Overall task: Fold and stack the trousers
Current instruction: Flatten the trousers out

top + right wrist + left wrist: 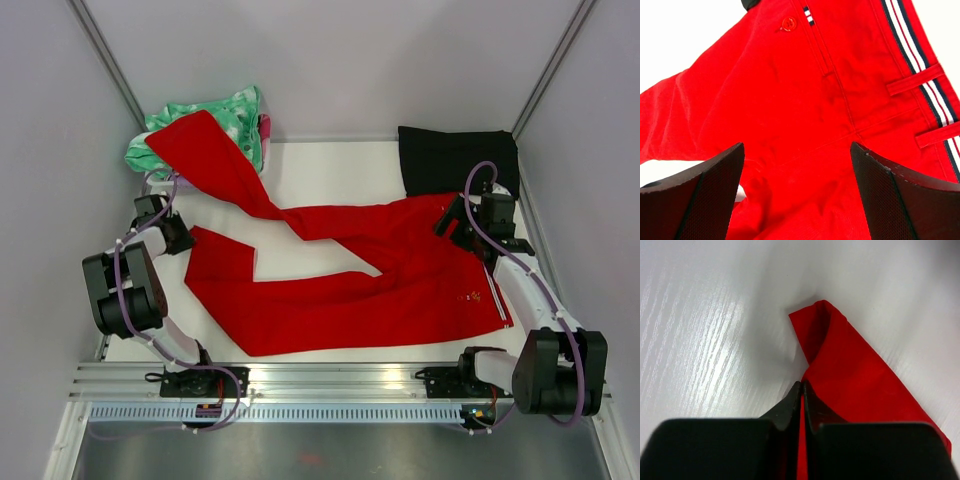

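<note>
The red trousers [400,270] lie spread across the white table, with the striped waistband [497,295] at the right. One leg runs up-left onto the green garment. The other leg doubles back at the lower left. My left gripper [182,238] sits at that leg's end. In the left wrist view its jaws [802,385] are pressed together on a thin edge of the red cloth [855,375]. My right gripper [452,222] hovers over the seat of the trousers. Its fingers stand wide apart in the right wrist view [796,150], above the fabric [790,75] and beside the waistband [920,55].
A black folded cloth [455,160] lies at the back right, just behind the right gripper. A green-and-white mottled garment [215,120] is bunched in the back left corner under the trouser leg. Grey walls close in both sides. A metal rail [330,380] runs along the near edge.
</note>
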Available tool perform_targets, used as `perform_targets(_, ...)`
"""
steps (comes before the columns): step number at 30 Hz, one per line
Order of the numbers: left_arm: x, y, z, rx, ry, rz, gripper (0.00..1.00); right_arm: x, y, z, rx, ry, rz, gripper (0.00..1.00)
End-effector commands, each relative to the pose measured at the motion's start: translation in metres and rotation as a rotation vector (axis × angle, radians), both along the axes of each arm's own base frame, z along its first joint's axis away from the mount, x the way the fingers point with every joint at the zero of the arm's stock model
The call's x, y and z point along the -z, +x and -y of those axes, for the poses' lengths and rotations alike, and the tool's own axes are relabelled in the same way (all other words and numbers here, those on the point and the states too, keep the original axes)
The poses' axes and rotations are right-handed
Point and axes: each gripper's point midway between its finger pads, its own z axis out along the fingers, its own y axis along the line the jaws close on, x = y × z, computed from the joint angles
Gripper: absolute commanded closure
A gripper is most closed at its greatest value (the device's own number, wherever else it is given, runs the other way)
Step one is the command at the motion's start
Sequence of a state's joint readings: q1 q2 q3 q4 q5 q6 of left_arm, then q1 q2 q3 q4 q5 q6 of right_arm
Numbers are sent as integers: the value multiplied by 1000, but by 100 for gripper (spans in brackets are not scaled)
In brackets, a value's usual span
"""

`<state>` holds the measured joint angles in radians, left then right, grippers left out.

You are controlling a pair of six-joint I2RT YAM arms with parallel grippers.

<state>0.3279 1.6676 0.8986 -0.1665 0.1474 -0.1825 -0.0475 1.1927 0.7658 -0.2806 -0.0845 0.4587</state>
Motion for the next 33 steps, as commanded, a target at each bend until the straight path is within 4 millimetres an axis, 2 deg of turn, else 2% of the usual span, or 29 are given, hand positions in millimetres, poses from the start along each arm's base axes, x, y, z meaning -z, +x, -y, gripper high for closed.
perform_targets(1, -23, 17, -6, 30, 20, 95, 97, -7, 10, -6, -22, 17, 28, 7)
perform_targets(2, -26, 16, -6, 19, 16, 96, 98, -9, 12, -7, -24, 16, 31, 7)
perform_targets(4, -43, 19, -9, 7, 33, 128, 98, -7, 14, -9, -30, 17, 25, 7)
perform_targets(5, -55, 23, -20, -44, 68, 137, 98, -10, 16, -10, -36, 16, 30, 7)
perform_targets(7, -69, 16, -26, -72, 95, 112, 98, -9, 19, -14, -44, 20, 26, 7)
perform_targets(8, -96, 18, -36, -115, 147, 156, 98, -14, 23, -17, -54, 20, 37, 7)
perform_targets(10, -110, -7, -58, -269, 214, 56, 98, -13, 28, -20, -60, 23, 32, 7)
perform_targets(11, -140, -8, -80, -403, 263, 43, 98, -19, 31, -32, -94, 24, 46, 7)
perform_targets(12, -138, -29, -78, -406, 266, -61, 98, -17, 34, -36, -99, 29, 36, 7)
perform_targets(14, -153, -39, -77, -427, 268, -90, 98, -24, 42, -47, -128, 25, 52, 7)
perform_targets(15, -169, -53, -78, -471, 293, -75, 98, -19, 43, -50, -133, 22, 37, 7)
perform_targets(17, -167, -99, -83, -620, 354, -143, 98, -22, 46, -59, -151, 18, 35, 7)
perform_targets(18, -178, -131, -80, -679, 380, -163, 98, -20, 47, -66, -167, 13, 28, 7)
perform_targets(20, -190, -172, -88, -819, 478, -191, 98, -17, 48, -70, -176, 5, 19, 7)
perform_targets(21, -202, -189, -87, -860, 504, -167, 98, -15, 48, -73, -183, 4, 10, 7)
perform_targets(23, -213, -211, -92, -892, 583, -193, 98, -11, 46, -78, -201, -7, -3, 7)
perform_targets(25, -206, -206, -93, -809, 609, -232, 98, -7, 45, -81, -211, -14, -11, 7)
perform_targets(27, -188, -203, -89, -759, 594, -309, 98, -2, 41, -81, -212, -15, -22, 7)
perform_targets(29, -168, -197, -95, -778, 620, -385, 98, -2, 41, -82, -216, -18, -21, 7)
perform_targets(31, -155, -179, -103, -781, 634, -390, 98, -6, 42, -83, -220, -18, -12, 7)
perform_targets(32, -137, -169, -107, -781, 639, -444, 98, -9, 43, -82, -218, -17, -4, 7)
perform_targets(33, -128, -168, -106, -787, 632, -491, 98, -11, 43, -83, -221, -16, 0, 7)
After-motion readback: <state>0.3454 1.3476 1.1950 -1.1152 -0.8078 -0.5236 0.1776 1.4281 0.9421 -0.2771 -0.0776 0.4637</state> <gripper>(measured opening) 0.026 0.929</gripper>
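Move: Nearly shut on the outer corner of the near trouser leg's hem, the left hand has that corner at its fingertips, barely 1 cm below; the hem's inner corner is about 16 cm to its right and 1 cm back, the laundry basket some 20 cm ahead and 5 cm right. The open right hand hovers about 10 cm over the trousers: their crotch is roughly 14 cm left and 8 cm back, the waistband's middle 12 cm right and 4 cm back. Up and to the left first, once its fingers have shut fully on the hem corner, the left hand swings fast back towards its base by nearly 20 cm, peaking some 20 cm up, then dips about 5 cm, turning counter-clockwise and rolling its left side up as it drags the leg along. Meanwhile the right hand, fingers wide open, glides left over the trousers and slightly forward, away from the waistband towards the crotch. ##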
